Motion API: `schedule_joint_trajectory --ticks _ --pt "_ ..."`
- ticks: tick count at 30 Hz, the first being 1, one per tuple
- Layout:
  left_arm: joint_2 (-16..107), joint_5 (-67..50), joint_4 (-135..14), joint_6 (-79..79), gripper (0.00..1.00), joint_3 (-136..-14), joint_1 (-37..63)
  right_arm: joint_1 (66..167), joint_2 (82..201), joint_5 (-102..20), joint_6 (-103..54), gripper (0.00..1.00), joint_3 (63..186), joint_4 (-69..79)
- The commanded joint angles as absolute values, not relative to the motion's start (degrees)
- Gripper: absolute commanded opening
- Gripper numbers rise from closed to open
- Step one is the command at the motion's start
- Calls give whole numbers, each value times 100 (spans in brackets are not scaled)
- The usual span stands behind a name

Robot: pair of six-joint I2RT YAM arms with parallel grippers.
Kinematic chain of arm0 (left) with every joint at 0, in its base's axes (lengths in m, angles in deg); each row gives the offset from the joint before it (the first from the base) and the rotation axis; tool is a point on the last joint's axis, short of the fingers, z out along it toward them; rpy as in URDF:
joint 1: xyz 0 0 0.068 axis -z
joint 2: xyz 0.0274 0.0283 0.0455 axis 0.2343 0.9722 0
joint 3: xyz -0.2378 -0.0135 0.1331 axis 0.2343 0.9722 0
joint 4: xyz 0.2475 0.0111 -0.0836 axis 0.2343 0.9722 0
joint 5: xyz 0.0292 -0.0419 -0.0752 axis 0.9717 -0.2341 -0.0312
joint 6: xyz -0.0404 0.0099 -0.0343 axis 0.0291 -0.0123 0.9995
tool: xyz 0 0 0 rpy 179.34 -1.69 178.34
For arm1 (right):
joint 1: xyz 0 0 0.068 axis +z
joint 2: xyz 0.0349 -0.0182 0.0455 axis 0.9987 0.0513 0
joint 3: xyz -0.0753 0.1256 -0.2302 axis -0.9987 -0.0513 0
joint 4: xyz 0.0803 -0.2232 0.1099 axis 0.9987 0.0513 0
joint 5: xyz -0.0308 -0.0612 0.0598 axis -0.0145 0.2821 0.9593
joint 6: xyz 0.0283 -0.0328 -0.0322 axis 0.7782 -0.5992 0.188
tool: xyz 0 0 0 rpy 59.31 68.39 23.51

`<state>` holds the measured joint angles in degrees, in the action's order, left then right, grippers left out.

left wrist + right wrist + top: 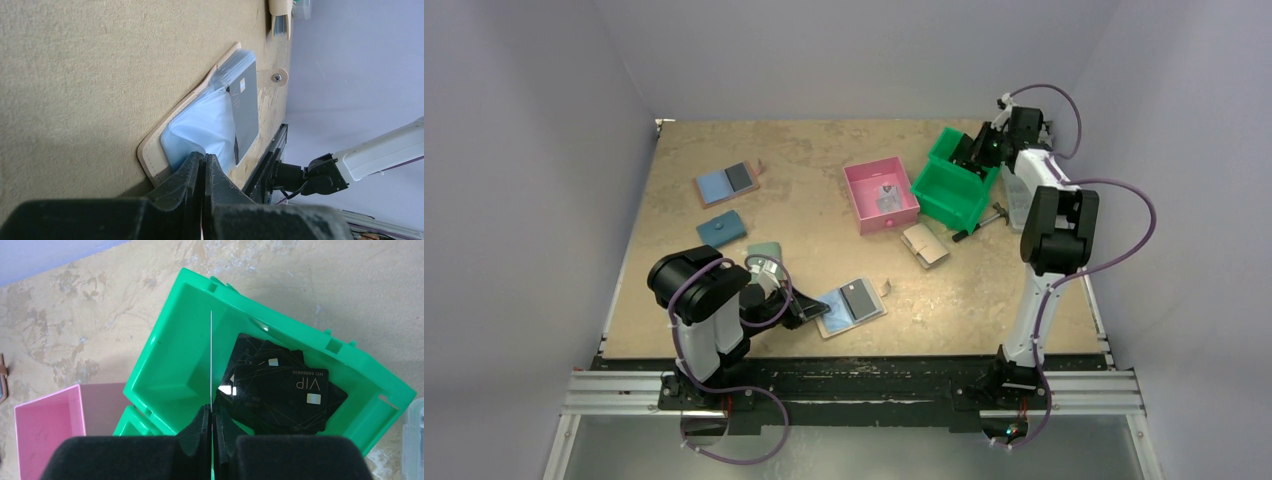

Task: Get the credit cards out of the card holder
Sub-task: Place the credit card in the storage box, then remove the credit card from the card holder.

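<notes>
The card holder (pixel 852 305) lies open near the table's front, with a pale blue panel and a dark grey one. My left gripper (pixel 812 310) is shut at its left end. In the left wrist view the left gripper (pixel 205 156) pinches the bunched pale blue panel, beside the holder's tan rim (pixel 155 150). A dark VIP credit card (pixel 245 112) lies in the holder. My right gripper (pixel 981 150) hangs over the green bin (pixel 944 195). The right gripper (pixel 212 407) is shut on a thin card (pixel 211 360) seen edge-on. Several black VIP cards (pixel 280 390) lie in the bin (pixel 165 350).
A pink box (pixel 880 195) stands left of the green bin, with a tan folded wallet (pixel 924 245) in front of it. Another open holder with blue and black panels (pixel 727 182) and a teal wallet (pixel 722 229) lie at the back left. A clear container (pixel 415 440) stands right of the bin.
</notes>
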<state>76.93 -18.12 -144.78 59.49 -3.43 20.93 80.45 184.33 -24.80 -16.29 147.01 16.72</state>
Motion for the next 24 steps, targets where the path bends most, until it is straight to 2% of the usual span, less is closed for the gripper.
schedule_joint_trajectory --ticks 1,7,14,24 --pt "7734 -1891 -16058 5948 0 -87 2064 7971 18504 -2465 -1477 10 14987 1620" --pt "7690 -1877 -16056 5957 0 -56 2064 7843 18529 -2947 -1708 24 15021 1886" --pt "7662 -1899 -16062 5957 0 -77 2064 7669 17886 -3187 -2065 27 14615 1790" --pt "7287 -1947 -15664 5907 0 -146 2063 7670 16266 -1867 -3346 34 13719 1853"
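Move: The right hand grips the credit card over the storage box, the far green compartment, whose middle lies about 1 cm ahead, 2 cm right and 8 cm below. The black card pile in it is 1 cm ahead and 3 cm right; the near green compartment is 8 cm back, 5 cm left, the pink box 8 cm back, 22 cm left. From the left hand the storage box is some 38 cm ahead and 31 cm right, about level. Opening, the right hand lets the card go, dips, slides 5 cm right, then rises 8 cm and back. ##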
